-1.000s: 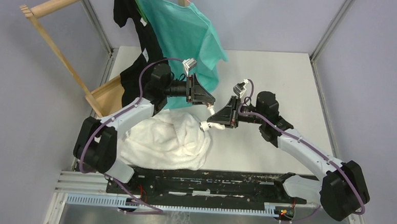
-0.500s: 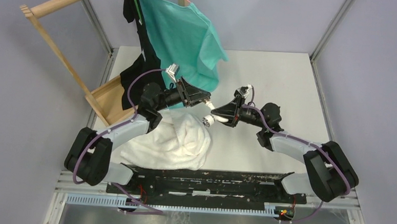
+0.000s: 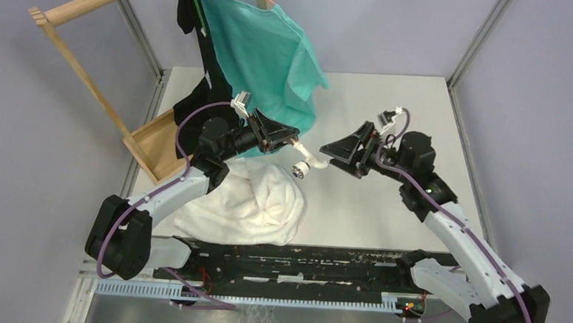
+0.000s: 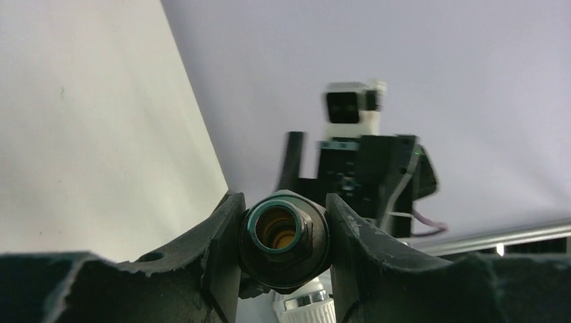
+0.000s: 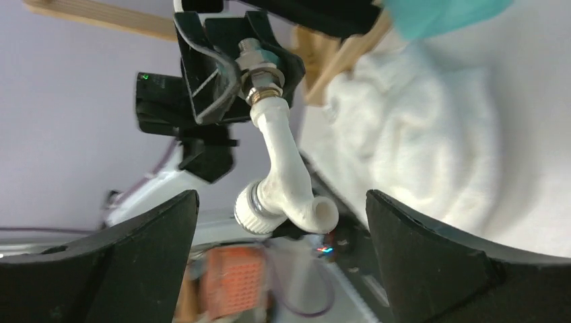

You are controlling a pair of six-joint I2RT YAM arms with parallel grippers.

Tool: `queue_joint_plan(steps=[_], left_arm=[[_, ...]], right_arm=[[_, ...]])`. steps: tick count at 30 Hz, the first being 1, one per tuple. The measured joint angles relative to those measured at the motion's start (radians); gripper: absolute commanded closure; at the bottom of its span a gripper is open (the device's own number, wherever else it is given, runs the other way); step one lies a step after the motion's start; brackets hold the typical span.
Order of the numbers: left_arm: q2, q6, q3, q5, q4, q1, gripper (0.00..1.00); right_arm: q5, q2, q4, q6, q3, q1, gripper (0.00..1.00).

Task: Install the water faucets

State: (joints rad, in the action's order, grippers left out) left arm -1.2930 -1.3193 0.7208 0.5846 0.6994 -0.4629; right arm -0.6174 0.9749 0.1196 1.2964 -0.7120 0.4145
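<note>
The water faucet hangs in the air between both arms over the table. Its silver threaded fitting point(image 5: 259, 67) is clamped between the fingers of my left gripper point(image 3: 293, 141), which is shut on it. From the left wrist the fitting point(image 4: 283, 232) shows end-on between the pads, with the spout's knurled cap point(image 4: 306, 311) below. The white bent spout point(image 3: 307, 164) runs down from the fitting to its open mouth point(image 5: 316, 214). My right gripper point(image 3: 328, 150) stands wide open just right of the spout, its fingers point(image 5: 155, 235) apart on both sides without touching it.
A crumpled white towel point(image 3: 245, 196) lies under the faucet. A teal shirt point(image 3: 267, 49) and a black garment point(image 3: 198, 105) hang from a wooden rack point(image 3: 88, 77) at the back left. A black rail point(image 3: 293, 262) runs along the near edge.
My right gripper has let go of the spout, opened wide and drawn back to the right. The left gripper keeps the fitting and has shifted slightly left.
</note>
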Motion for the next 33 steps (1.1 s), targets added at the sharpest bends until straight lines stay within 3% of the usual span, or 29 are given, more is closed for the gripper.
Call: queue_joint_plan(steps=[5, 12, 22, 29, 33], left_arm=[[-0.002, -0.011, 0.027, -0.008, -0.130, 0.008, 0.97], [-0.014, -0.031, 0.071, -0.036, -0.254, 0.010, 0.97], [-0.023, -0.027, 0.155, -0.064, -0.452, 0.010, 0.97], [-0.053, -0.027, 0.158, -0.063, -0.484, 0.010, 0.97], [-0.070, -0.027, 0.162, -0.060, -0.485, 0.010, 0.97]], right_arm=[[0.204, -0.158, -0.513, -0.453, -0.217, -0.002, 0.00], [0.264, -0.350, -0.774, -0.898, -0.257, 0.018, 0.05], [0.371, -0.305, -0.792, -1.226, -0.292, 0.187, 0.00], [0.678, -0.164, -0.728, -1.441, -0.291, 0.458, 0.00], [0.912, -0.100, -0.574, -1.606, -0.225, 0.650, 0.00]])
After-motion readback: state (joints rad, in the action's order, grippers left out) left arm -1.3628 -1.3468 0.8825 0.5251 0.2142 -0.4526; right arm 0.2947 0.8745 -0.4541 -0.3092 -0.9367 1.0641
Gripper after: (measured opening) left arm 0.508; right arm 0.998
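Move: The white faucet body hangs from the metal fitting that the left hand already grips; its middle lies about 6 cm to the right hand's left, 1 cm back and at its height. From the right hand, the faucet's knob is some 8 cm left and 4 cm back, the metal fitting about 10 cm left and 4 cm ahead, both roughly level with it. From the left hand, the faucet body is about 5 cm right and 5 cm back, level with it. With its fingers wide open and clear of the faucet, the right hand backs away some 9 cm to its right and 6 cm back, then swings left, forward and down partway back towards the faucet, rolling about 100 degrees around its own finger line throughout (counter-clockwise seen from behind the hand), so that the fingers still point forward-left but dip more. The left hand keeps its pinch on the metal fitting, sinking about 5 cm and easing a little forward while its fingers tip some 20 degrees downward. ##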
